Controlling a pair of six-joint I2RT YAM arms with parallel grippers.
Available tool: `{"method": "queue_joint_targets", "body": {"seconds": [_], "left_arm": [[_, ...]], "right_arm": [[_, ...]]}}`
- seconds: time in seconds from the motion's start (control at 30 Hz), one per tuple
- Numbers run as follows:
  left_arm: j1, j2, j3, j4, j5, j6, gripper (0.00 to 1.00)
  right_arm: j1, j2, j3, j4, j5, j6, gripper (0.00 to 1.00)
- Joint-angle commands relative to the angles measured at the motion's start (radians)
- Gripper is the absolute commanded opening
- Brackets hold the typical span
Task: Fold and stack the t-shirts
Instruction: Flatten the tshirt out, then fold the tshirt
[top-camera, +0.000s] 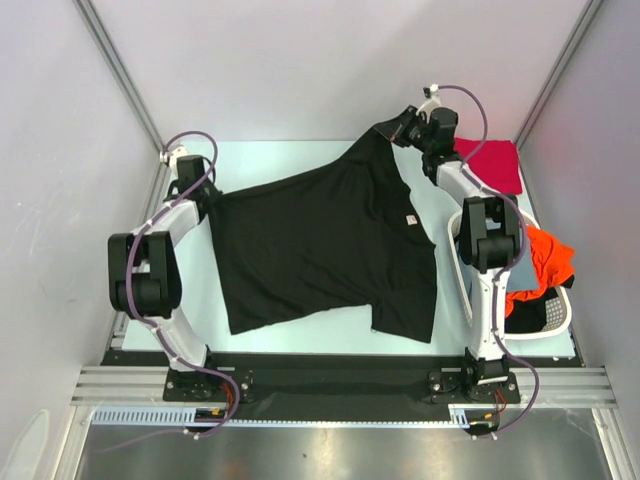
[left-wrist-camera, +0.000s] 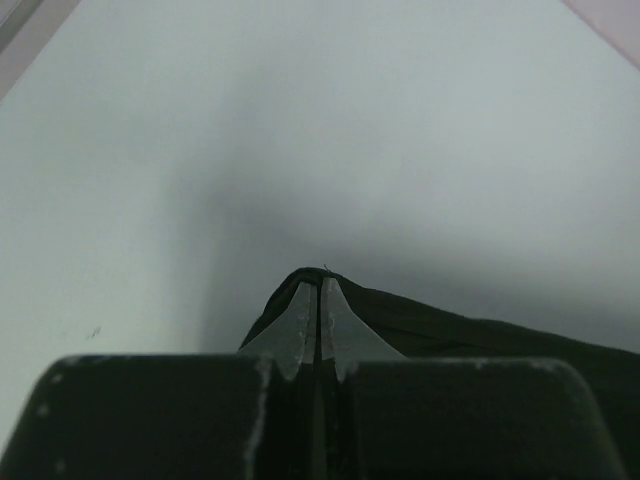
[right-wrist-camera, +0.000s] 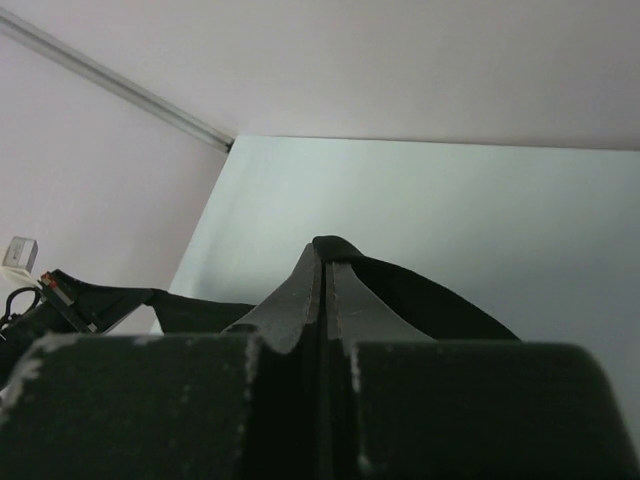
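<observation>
A large black t-shirt (top-camera: 320, 245) with a small white neck label (top-camera: 410, 221) lies spread over the pale table. My left gripper (top-camera: 208, 193) is shut on its left corner, and black cloth (left-wrist-camera: 420, 320) peeks past the closed tips (left-wrist-camera: 319, 290). At the far right my right gripper (top-camera: 392, 130) is shut on the shirt's upper corner, lifted off the table; the cloth (right-wrist-camera: 440, 300) drapes from the tips (right-wrist-camera: 326, 255). A red t-shirt (top-camera: 492, 162) lies folded at the back right. An orange t-shirt (top-camera: 545, 260) hangs over the basket.
A white perforated basket (top-camera: 555, 318) stands at the right edge beside the right arm, with dark cloth inside it. Walls close in the table (top-camera: 290, 165) on the left, back and right. The left arm's body shows at the left of the right wrist view.
</observation>
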Motion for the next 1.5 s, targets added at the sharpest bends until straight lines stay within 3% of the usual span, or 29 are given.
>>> {"method": "queue_joint_targets", "body": {"seconds": [0.0,0.13,0.37,0.67,0.8,1.03,1.47], "left_arm": [[0.036,0.082,0.119,0.041,0.061,-0.006,0.00],[0.047,0.170,0.243,-0.043,0.103,-0.018,0.00],[0.051,0.260,0.358,-0.221,0.155,-0.026,0.00],[0.051,0.228,0.300,-0.246,0.170,-0.024,0.00],[0.051,0.191,0.274,-0.264,0.180,-0.024,0.00],[0.051,0.096,0.194,-0.275,0.178,-0.040,0.00],[0.053,0.012,0.149,-0.314,0.126,-0.029,0.00]], "right_arm": [[-0.011,0.070,0.141,-0.021,-0.018,0.002,0.00],[-0.025,0.133,0.270,-0.133,-0.032,0.038,0.00],[-0.077,0.100,0.234,-0.290,-0.067,0.088,0.00],[-0.088,0.080,0.223,-0.380,-0.136,0.105,0.00],[-0.088,0.037,0.201,-0.507,-0.136,0.093,0.00],[-0.089,-0.093,0.062,-0.618,-0.143,0.061,0.00],[-0.094,-0.196,-0.069,-0.656,-0.150,0.049,0.00]]}}
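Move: Each hand already pinches a far corner of the black t-shirt. Its middle lies about 13 cm back, 37 cm right and 10 cm below the left hand, and about 27 cm back, 24 cm left and 20 cm below the right. From the right hand the white tag is some 18 cm back and 5 cm right, and the folded red cloth is level with it, about 29 cm right, both roughly 20 cm lower. Holding the t-shirt, both hands edge forward, sink 6–8 cm drawing back, then rise; right tips down 30 degrees. ##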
